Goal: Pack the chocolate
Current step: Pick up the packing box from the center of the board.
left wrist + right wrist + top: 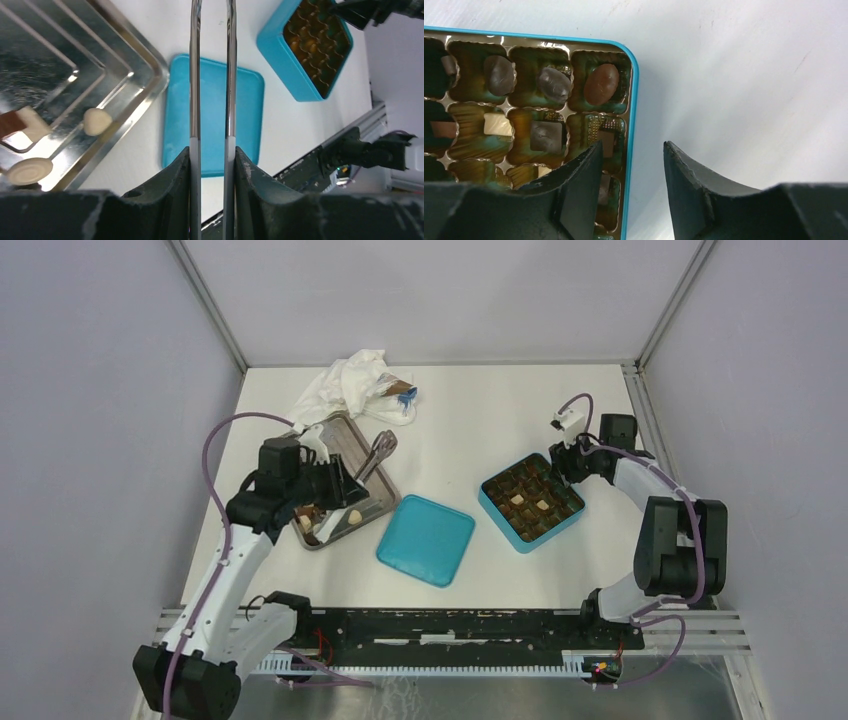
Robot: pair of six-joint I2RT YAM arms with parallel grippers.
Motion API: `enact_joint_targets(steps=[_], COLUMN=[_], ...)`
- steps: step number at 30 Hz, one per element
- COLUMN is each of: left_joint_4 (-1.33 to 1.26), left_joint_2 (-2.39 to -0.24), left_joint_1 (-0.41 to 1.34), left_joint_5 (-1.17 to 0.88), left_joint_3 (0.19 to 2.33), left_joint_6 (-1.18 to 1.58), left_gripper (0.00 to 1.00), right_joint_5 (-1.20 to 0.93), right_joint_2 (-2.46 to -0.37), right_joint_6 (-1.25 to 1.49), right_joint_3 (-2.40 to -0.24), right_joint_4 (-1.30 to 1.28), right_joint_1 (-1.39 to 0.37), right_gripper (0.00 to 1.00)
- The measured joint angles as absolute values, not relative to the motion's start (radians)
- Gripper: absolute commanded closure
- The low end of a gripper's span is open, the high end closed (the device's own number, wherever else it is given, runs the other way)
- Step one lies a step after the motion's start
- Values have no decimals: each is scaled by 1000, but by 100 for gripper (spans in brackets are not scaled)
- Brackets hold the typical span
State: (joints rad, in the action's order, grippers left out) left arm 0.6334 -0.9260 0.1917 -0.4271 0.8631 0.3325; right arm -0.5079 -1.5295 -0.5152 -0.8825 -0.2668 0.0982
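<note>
My left gripper (343, 486) (212, 150) is shut on a pair of metal tongs (377, 454) (195, 75), whose two arms run straight up the left wrist view with a gap between them. It hovers over the metal tray (347, 436) (75, 50), where cream chocolate (97, 121) and a flat round piece (29, 171) lie. My right gripper (556, 460) (631, 150) is open at the teal box (531, 502) (634, 100); one finger is over the cells and the other outside the wall. Several chocolates fill cells, among them a brown oval one (601, 83).
The teal lid (426, 539) (215, 120) lies flat between tray and box. A crumpled white cloth with wrappers (352, 385) sits behind the tray. The teal box (280, 55) shows at the upper right of the left wrist view.
</note>
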Motion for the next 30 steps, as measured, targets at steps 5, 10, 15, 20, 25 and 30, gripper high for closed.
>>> enact_joint_targets(steps=[5, 10, 15, 20, 25, 30], left_joint_4=[563, 471, 376, 280, 206, 140], left_joint_2=[-888, -883, -910, -953, -995, -1061], left_joint_1=[270, 455, 643, 760, 876, 970], left_joint_5=[-483, -455, -390, -316, -253, -189], left_joint_3=[815, 794, 774, 735, 728, 728], left_joint_6=[393, 459, 511, 528, 525, 494], left_gripper=[98, 98, 98, 98, 98, 98], right_joint_5=[-508, -512, -510, -509, -514, -519], right_joint_2=[-1573, -1581, -1576, -1482, -1308, -1187], right_joint_6=[-519, -513, -512, -514, -530, -555], right_joint_3=[-894, -894, -890, -830, -757, -711], right_joint_4=[-263, -254, -237, -208, -162, -112], right_joint_1=[98, 97, 95, 95, 95, 94], right_gripper=[66, 86, 100, 100, 100, 100])
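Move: The right hand's open fingers are at the packing box's far-right rim; the box's middle lies about 7 cm left, 6 cm back and 4 cm below. The blue lid is some 32 cm left and 15 cm back of that hand. From the left hand, already holding the tongs, the box lies roughly 40 cm right, 2 cm back and 16 cm lower, and the metal tray is 7 cm left, 3 cm ahead and 18 cm below. Right fingers pinch the packing box's far-right rim, lifting about 7 cm; left swings the tongs right and back. ##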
